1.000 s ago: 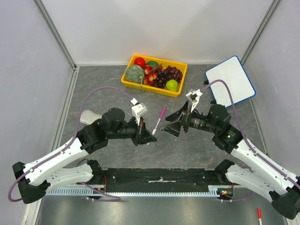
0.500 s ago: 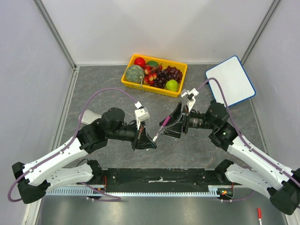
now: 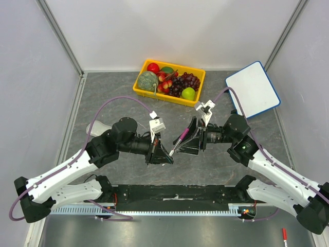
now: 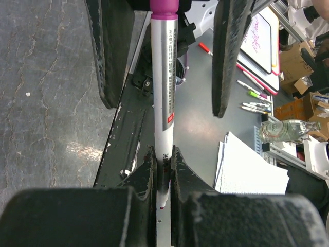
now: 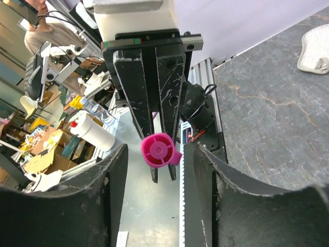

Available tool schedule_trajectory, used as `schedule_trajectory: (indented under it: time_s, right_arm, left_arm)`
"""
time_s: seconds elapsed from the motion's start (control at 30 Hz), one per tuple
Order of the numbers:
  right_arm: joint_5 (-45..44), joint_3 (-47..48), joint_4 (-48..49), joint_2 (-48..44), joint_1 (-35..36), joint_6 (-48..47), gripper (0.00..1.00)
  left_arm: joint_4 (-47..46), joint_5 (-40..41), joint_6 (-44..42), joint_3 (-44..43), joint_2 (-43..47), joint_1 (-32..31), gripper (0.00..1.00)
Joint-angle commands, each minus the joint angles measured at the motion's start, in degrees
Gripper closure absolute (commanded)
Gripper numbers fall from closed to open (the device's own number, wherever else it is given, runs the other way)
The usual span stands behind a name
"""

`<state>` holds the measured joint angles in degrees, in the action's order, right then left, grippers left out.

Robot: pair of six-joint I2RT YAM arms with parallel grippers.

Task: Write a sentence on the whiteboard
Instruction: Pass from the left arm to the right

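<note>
The whiteboard (image 3: pixel 253 88) lies at the back right, tilted, and its face shows no writing; the sentence is out of view. My left gripper (image 3: pixel 168 153) is shut on the tail end of a white marker (image 4: pixel 164 92), holding it off the table at mid-front. The marker's magenta cap (image 5: pixel 159 149) points toward my right gripper (image 3: pixel 184 140). That gripper is open, its fingers (image 4: pixel 229 62) standing on either side of the cap with a gap on both sides. The left gripper (image 4: pixel 163 167) pinches the marker near its tail end.
A yellow fruit basket (image 3: pixel 200 72) full of fruit stands at the back centre. A white cloth (image 3: pixel 97 127) lies by the left arm. The cell walls close in on the left, back and right. A red pen (image 3: pixel 284 235) lies beyond the front rail.
My right gripper has moved left over the marker's cap and its jaws have narrowed. The left gripper has shifted slightly toward the front with the marker, still shut on it.
</note>
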<state>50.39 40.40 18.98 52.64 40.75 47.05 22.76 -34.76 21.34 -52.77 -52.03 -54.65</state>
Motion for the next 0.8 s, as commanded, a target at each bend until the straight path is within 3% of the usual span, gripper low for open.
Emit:
schedule_trajectory:
  time_s: [0.0, 0.17, 0.47, 0.57, 0.77]
  right_arm:
    - [1.64, -1.03, 3.07, 0.44, 0.82, 0.94, 0.42]
    - [1.99, -1.20, 4.13, 1.14, 1.87, 1.55, 0.51]
    - [3.13, -1.73, 5.10, 1.24, 2.31, 1.91, 0.83]
    - [3.13, -1.91, 5.10, 0.97, 2.40, 1.82, 0.99]
    - [1.82, -1.73, 3.26, 0.09, 2.31, 0.33, 1.00]
  left_arm:
    - [-2.99, -2.41, -1.48, -1.72, -0.53, 0.07, 0.98]
    - [-3.16, -2.76, -1.39, -1.54, -0.53, 0.07, 0.98]
    - [-3.16, -2.50, -1.74, -1.02, 0.52, 0.07, 0.98]
    - [-3.08, -2.33, -1.83, -0.66, 0.96, 0.07, 0.98]
    - [-2.46, -0.75, -1.83, -0.05, 2.11, 0.07, 0.98]
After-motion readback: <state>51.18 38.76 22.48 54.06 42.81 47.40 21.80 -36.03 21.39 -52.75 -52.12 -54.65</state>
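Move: The marker's middle lies almost between the right hand's parted fingers, about 1 cm back, 1 cm left and 1 cm below. The left fingertips, pinching its lower end, are some 4 cm back, 4 cm left and 5 cm below the right hand. From the left hand, the marker's middle is about 3 cm ahead, 3 cm right and 4 cm up. The fruit basket lies roughly 37 cm ahead of the right hand, 7 cm left and 27 cm down. The right fingers, a little over half open around the marker, close until they pinch its silver barrel below the purple cap. Meanwhile the right hand eases about 1 cm back, with a slighter drift down and left onto the barrel. The left hand stays in place and keeps its grip near the lower end. ##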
